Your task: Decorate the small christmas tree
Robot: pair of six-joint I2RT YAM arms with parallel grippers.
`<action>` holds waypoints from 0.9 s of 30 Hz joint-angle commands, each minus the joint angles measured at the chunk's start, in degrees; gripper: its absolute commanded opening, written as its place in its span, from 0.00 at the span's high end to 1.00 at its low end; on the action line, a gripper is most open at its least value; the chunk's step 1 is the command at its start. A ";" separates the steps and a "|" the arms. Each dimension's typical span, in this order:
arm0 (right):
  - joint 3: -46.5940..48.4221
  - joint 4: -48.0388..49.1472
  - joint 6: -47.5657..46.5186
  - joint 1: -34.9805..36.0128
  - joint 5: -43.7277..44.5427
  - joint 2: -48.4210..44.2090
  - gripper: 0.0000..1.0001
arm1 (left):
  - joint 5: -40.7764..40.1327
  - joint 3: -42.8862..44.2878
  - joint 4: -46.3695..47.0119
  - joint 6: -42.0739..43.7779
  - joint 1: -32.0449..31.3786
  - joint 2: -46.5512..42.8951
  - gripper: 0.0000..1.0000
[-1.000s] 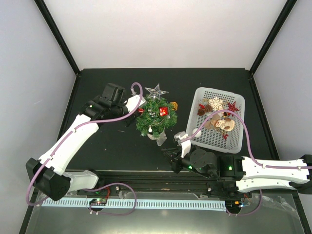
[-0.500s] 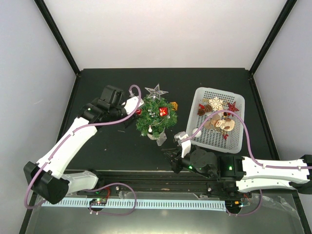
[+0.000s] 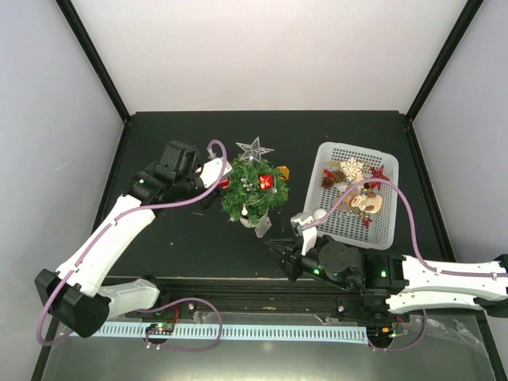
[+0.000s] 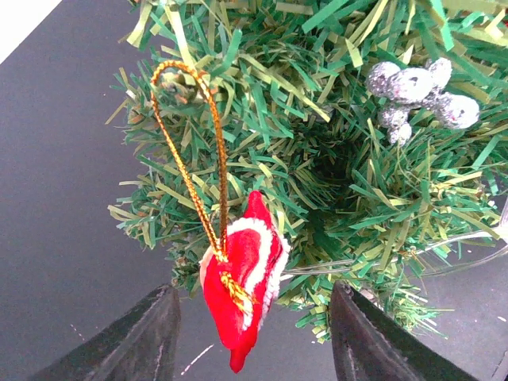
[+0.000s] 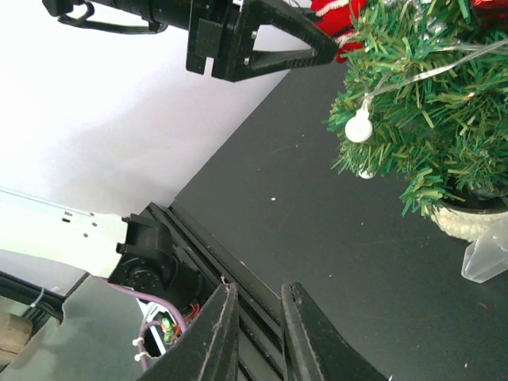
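The small christmas tree (image 3: 255, 190) stands mid-table in a white pot (image 5: 476, 218), with a silver star (image 3: 255, 148) by its far side. A red-and-white ornament (image 4: 238, 294) hangs from a left-side branch by a gold cord loop (image 4: 186, 151). My left gripper (image 3: 221, 180) is open at the tree's left edge. Its fingers (image 4: 151, 333) stand either side of the ornament without touching it. My right gripper (image 3: 272, 251) hovers low over the table in front of the tree. Its jaws are a narrow gap apart, with nothing between them (image 5: 259, 287).
A white mesh basket (image 3: 355, 147) with several ornaments sits right of the tree. A red gift box (image 3: 266, 181), a white ball (image 5: 359, 127) and silver beads (image 4: 413, 87) hang on the tree. A clear plastic piece (image 5: 488, 254) lies by the pot. The table's front rail (image 5: 238, 278) runs under my right gripper.
My left gripper has opened and let go of the red ornament, which now hangs on the branch, and the arm has drawn slightly left. The right gripper has parted slightly and shifted right.
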 commanded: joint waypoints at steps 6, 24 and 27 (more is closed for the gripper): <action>-0.36 -2.39 0.51 -0.19 2.57 -4.94 0.64 | -2.97 -0.11 -1.43 1.36 -0.26 -3.16 0.37; 9.54 -22.80 1.01 -0.16 11.38 -3.57 0.17 | 6.44 -0.42 -13.46 2.55 2.94 -16.13 0.04; 14.52 -30.05 1.19 -0.17 14.20 -2.20 0.03 | 9.60 -3.29 -14.20 3.53 3.29 -19.65 0.01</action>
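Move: Between the left hand's half-open fingers, about 1 cm ahead, right and below, hangs the red-and-white ornament on its gold loop. The christmas tree's middle is level with this hand and about 9 cm right; the white bulb sits 7 cm right, 5 cm back and 5 cm lower. From the empty right hand, the ornament basket lies roughly 25 cm ahead, 22 cm right and 18 cm below, and the tree's middle about 16 cm ahead, 5 cm left. Backing off the hung ornament, the left hand first eases up and left, then pulls back about 6 cm, ending some 4 cm higher and 4 cm farther left, as its half-open fingers spread wide. The empty right hand shifts about 4 cm right and slightly forward, nearer the basket, rising a little and dipping on the way, its nearly shut fingers opening wide as it turns slightly clockwise. ##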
